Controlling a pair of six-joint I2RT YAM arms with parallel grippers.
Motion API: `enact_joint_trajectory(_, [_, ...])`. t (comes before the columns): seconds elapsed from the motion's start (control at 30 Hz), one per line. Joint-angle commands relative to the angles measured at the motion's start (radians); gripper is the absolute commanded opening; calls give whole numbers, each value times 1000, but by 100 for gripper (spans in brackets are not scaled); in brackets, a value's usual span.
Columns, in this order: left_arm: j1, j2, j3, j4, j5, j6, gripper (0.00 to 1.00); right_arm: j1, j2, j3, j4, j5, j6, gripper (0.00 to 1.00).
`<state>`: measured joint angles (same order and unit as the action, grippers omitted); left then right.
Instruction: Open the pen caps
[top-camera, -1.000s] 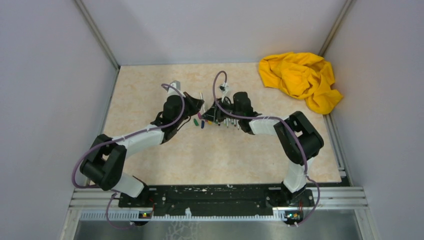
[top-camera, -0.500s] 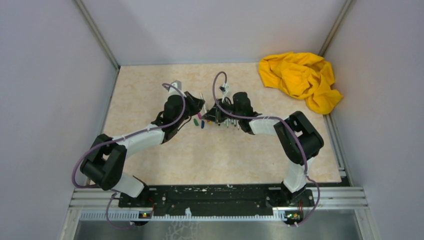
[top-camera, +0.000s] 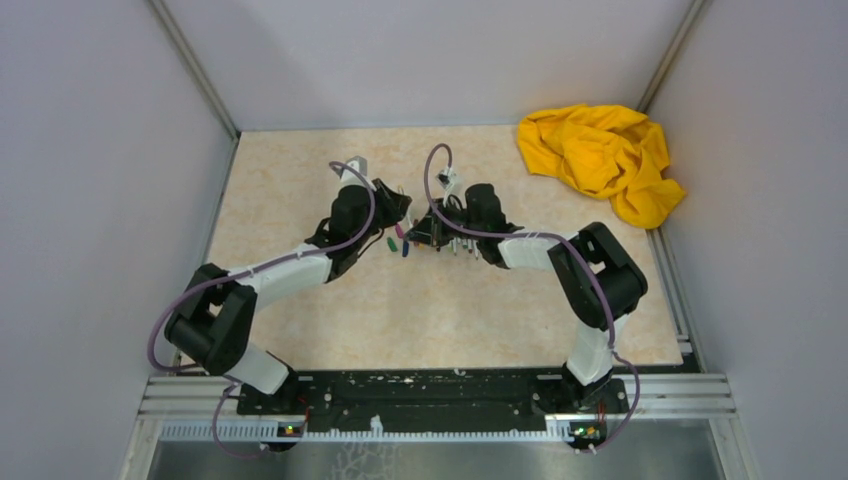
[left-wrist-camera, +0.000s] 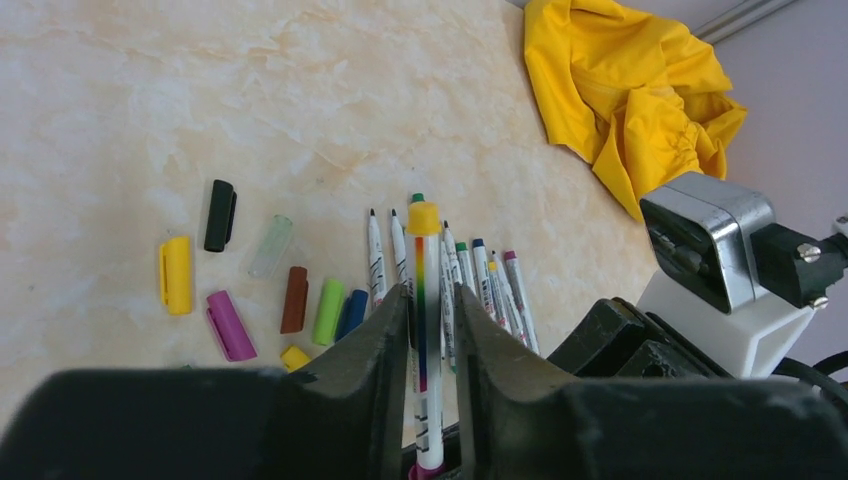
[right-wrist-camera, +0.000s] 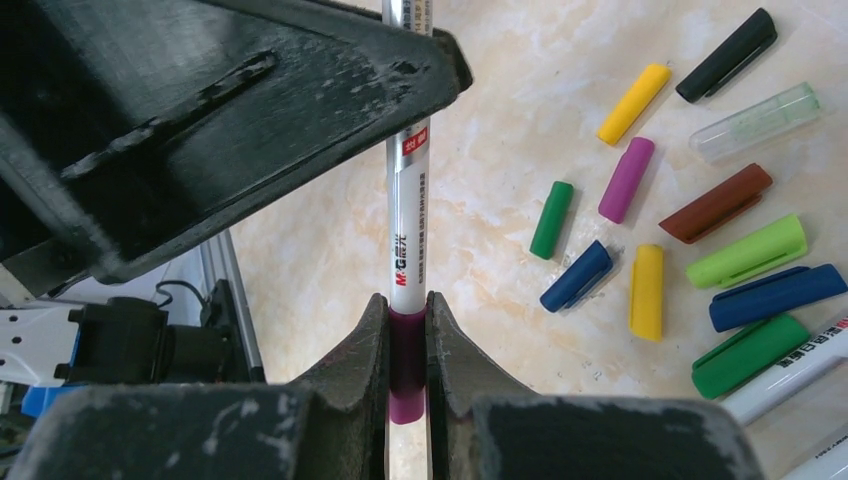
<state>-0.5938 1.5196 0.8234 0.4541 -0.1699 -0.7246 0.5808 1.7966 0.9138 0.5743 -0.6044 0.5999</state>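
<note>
A white pen with a rainbow stripe and a yellow end hangs in the air between both grippers. My right gripper is shut on its purple cap. My left gripper stands open around the barrel, with a narrow gap on each side. Several loose pen caps lie on the table, among them a yellow one, a black one, a purple one and a light green one. Uncapped pens lie in a row beside them. From above, both grippers meet over the caps.
A crumpled yellow cloth lies in the far right corner of the beige table. Grey walls close in the left, right and far sides. The right arm's wrist camera housing sits close to my left gripper.
The left wrist has shifted slightly toward the far side. The right arm has stayed in place.
</note>
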Motion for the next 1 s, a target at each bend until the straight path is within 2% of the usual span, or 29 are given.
enact_joint_trajectory(0.0, [-5, 25, 40, -18, 26, 42, 19, 13, -20, 53, 11, -26, -25, 0])
enact_joint_trajectory(0.07, [-5, 31, 47, -29, 29, 53, 2, 13, -21, 59, 0, -25, -29, 0])
enact_joint_trajectory(0.1, [-5, 34, 51, -35, 29, 60, 0, 12, -21, 62, -6, -26, -29, 0])
enact_joint_trajectory(0.2, [-5, 39, 53, -48, 15, 81, 0, 12, -23, 76, -29, -24, -39, 0])
enact_joint_trajectory(0.37, [0, 39, 65, -55, -162, 158, 0, 13, -45, 65, -111, 16, -79, 0])
enact_joint_trajectory(0.47, [41, 48, 108, -68, -221, 189, 0, 12, -61, 29, -143, 39, -96, 0])
enact_joint_trajectory(0.67, [102, 93, 188, -84, -277, 194, 0, 5, -87, -37, -148, 60, -118, 0])
enact_joint_trajectory(0.97, [156, 127, 228, -66, -250, 203, 0, 5, -95, -72, -129, 63, -118, 0])
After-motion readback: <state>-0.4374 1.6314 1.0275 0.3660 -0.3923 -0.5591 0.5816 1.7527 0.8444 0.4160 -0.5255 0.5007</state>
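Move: The pen stands slanting between the hands. Its middle is about 2 cm back from and 1 cm below the left hand's nearly closed fingers, level sideways, and its magenta end cap, already in the right fingers, is some 7 cm back, 1 cm right and 5 cm below. From the right hand the pen's middle is about 5 cm ahead, 1 left, 4 above; on the table 12 cm below lie a blue cap, 3 ahead and 3 left, and a yellow cap, 5 straight ahead. The left fingers close onto the pen's white barrel while that hand dips about 1 cm, then pull it slowly forward against the right hand's kept grip on the magenta cap, which is drawn 1.5 cm forward with it. Then they part quickly: the left hand ends about 9 cm left and 8 cm forward of its start, a little higher and swung some 20 degrees counter-clockwise, while the right turns back, going down about 4 cm and somewhat right with the cap still pinched. ##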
